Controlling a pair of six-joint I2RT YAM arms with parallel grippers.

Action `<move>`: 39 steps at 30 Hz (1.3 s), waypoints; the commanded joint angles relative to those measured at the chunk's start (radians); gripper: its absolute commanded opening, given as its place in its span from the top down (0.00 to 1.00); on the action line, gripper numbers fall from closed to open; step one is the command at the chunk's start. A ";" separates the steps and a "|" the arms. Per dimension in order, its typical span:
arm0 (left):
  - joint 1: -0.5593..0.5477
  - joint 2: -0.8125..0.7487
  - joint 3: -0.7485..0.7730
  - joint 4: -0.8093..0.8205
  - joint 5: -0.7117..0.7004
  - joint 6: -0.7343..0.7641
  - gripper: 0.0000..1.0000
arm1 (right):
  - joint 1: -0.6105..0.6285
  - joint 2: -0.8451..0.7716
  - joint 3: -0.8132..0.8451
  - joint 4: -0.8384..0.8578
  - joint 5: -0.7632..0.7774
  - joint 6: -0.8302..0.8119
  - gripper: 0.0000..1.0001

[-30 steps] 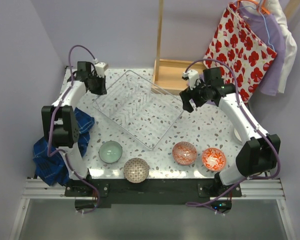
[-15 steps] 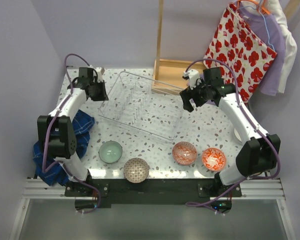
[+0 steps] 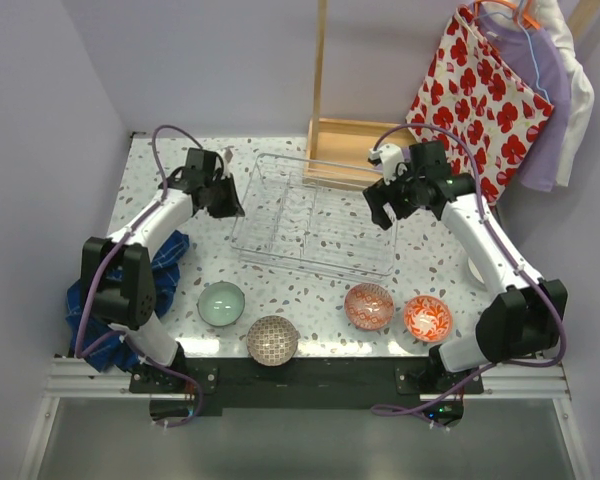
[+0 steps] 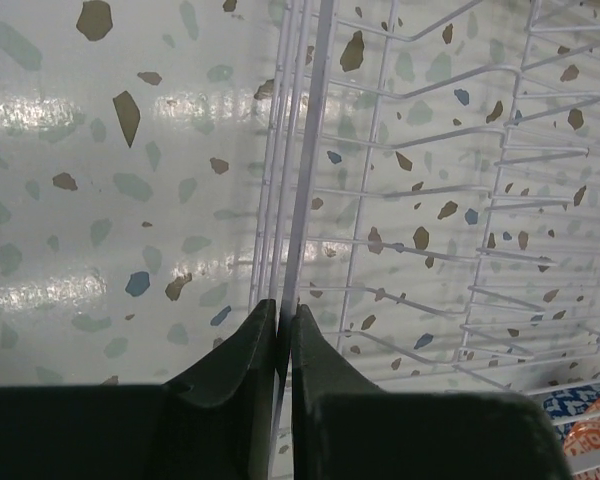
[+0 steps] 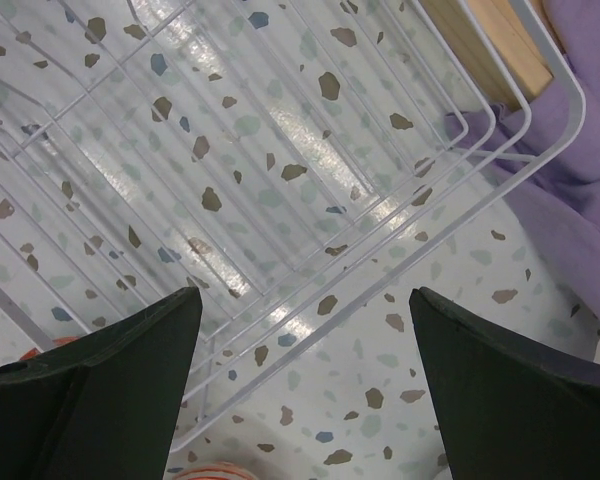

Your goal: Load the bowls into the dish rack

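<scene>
The clear dish rack (image 3: 315, 222) lies on the speckled table, mid-back. My left gripper (image 3: 228, 205) is shut on its left rim; the left wrist view shows the rim wire (image 4: 302, 180) pinched between the dark fingers (image 4: 230, 370). My right gripper (image 3: 385, 212) is open and empty above the rack's right end; the rack corner (image 5: 400, 200) lies below it. Near the front edge stand a pale green bowl (image 3: 221, 303), a brown net-patterned bowl (image 3: 272, 340) upside down, and two red/orange patterned bowls (image 3: 368, 306) (image 3: 427, 318). A white dish is partly hidden behind my right arm; the brown glazed bowl is out of view.
A shallow wooden box (image 3: 352, 152) with an upright post stands behind the rack. A blue cloth (image 3: 100, 300) lies at the left edge. A red-flowered bag (image 3: 480, 95) and purple and white clothes (image 3: 550, 110) hang at the back right.
The left gripper has swung the rack round and to the right, from slanted to nearly square with the table's edge. The right gripper has held almost still, open.
</scene>
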 commanded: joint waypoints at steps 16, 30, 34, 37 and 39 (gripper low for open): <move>0.015 -0.171 0.000 0.058 0.166 -0.151 0.50 | 0.005 -0.126 -0.017 -0.068 0.054 -0.046 0.11; 0.144 -0.234 0.031 0.168 0.082 0.064 0.33 | 0.142 -0.378 -0.149 -0.457 -0.136 -0.468 0.13; 0.190 -0.228 0.049 0.176 0.072 0.082 0.33 | 0.248 -0.381 -0.190 -0.462 -0.129 -0.465 0.14; 0.193 -0.240 0.049 0.179 0.057 0.102 0.32 | 0.317 -0.397 -0.249 -0.424 -0.110 -0.440 0.14; 0.193 -0.249 0.036 0.182 0.060 0.108 0.32 | 0.348 -0.406 -0.279 -0.392 -0.090 -0.425 0.14</move>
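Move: The left hand is shut on the left top rim of the dish rack, whose middle lies about 18 cm to its right, level fore and aft and some 6 cm lower; the green bowl is about 20 cm back from this hand, 4 cm left. From the open right hand, the red patterned bowl lies roughly 18 cm back, 6 cm left and 17 cm below; the orange-flowered bowl is some 21 cm back and 8 cm right, and the rack's middle 15 cm left, level, 13 cm lower. Still pinching the rim, the left hand drags the rack's left end back about 2 cm with a small counter-clockwise turn, then opens, lets go and rises some 11 cm, swinging left and forward as its fingers tip up. The right hand then goes back about 18 cm towards the patterned bowl, arcing up and down again, turning some 40 degrees counter-clockwise, fingers kept wide. ##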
